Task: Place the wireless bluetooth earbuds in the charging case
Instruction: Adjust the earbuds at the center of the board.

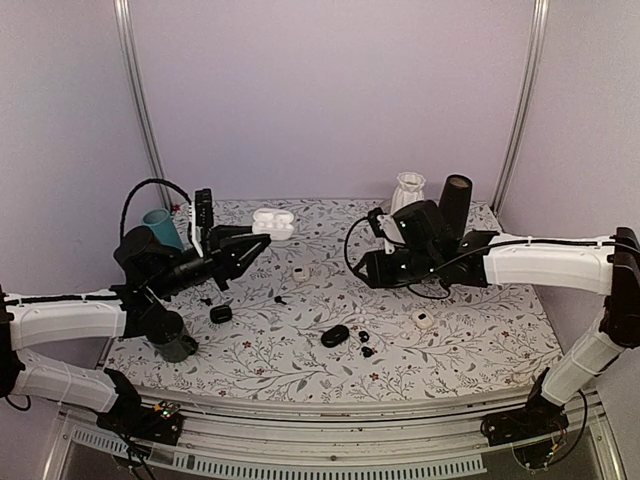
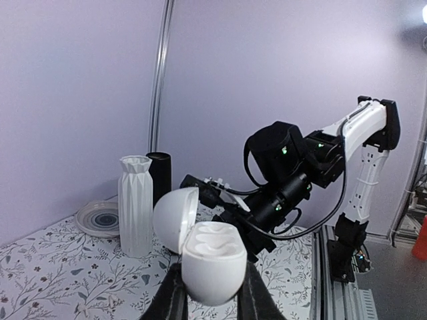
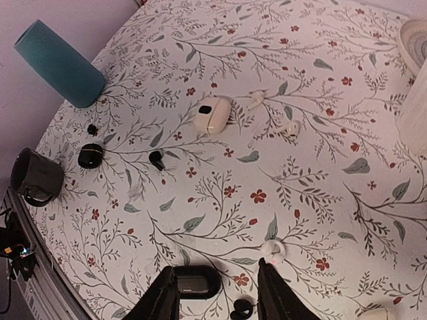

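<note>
My left gripper is shut on a white charging case, held up off the table with its lid hinged open and both wells empty; from above the case sits at that gripper's tip. Black earbuds lie beside a shut black case. A white earbud lies behind them. My right gripper hangs open high above the black case, a black earbud and the white earbud, holding nothing.
A cream case with two white buds, a black bud and a small black case lie mid-table. A teal cylinder and dark mug stand left. A white vase and black cylinder stand at the back.
</note>
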Motion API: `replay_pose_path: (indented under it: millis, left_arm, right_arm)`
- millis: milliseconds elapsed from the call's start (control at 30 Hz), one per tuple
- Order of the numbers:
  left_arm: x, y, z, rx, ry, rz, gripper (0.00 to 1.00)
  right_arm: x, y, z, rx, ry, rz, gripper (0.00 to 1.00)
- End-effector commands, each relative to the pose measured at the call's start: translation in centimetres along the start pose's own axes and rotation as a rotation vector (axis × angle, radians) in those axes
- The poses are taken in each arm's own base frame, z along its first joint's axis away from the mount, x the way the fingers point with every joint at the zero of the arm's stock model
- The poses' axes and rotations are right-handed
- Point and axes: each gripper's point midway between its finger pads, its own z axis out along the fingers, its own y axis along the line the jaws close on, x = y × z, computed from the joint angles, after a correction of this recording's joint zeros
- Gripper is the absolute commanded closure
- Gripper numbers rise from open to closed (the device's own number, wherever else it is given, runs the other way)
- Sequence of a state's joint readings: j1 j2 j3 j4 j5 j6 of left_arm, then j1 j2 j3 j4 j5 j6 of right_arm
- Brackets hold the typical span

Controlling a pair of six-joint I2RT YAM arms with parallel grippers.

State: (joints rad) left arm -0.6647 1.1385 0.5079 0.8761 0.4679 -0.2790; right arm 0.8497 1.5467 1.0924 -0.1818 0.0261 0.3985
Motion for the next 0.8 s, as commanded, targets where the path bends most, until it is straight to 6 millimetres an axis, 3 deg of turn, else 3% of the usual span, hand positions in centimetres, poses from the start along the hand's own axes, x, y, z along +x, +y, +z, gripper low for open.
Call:
replay_pose_path:
  millis: [0,300,767]
  left_arm:
    - [-0.7,0.3,-0.1,-0.017,-0.011,0.017,1.00]
    - [-0.3,0.5,-0.1,-0.026,-0.004,0.000,1.00]
    - [-0.1,0.3,-0.2,-0.016,0.005,-0.010,1.00]
  right_arm:
    - [3.1,-2.1,1.6,0.013,0.093,0.086,0.62]
    - [8.5,-5.2,4.5,0.055,0.233,0.129,0.75]
    - [13.3,-7.7,6.9,0.144,0.349,0.150,0.87]
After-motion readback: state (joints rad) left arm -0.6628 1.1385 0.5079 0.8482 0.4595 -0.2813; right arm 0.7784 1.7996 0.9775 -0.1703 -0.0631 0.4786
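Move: The white earbuds lie almost straight below the right hand, about 17 cm down and 1 cm ahead. At that same table level, the black case is some 6 cm to the hand's left and 3 cm back, the nearer black earbud 3 cm back and 1 cm right, and the small white box 13 cm right, 1 cm ahead. From the left hand the white earbuds are roughly 8 cm ahead, 17 cm right and 30 cm down. The right hand drops about 15 cm beside the white earbuds, drifting slightly right, fingers steepening and nearly closing. ##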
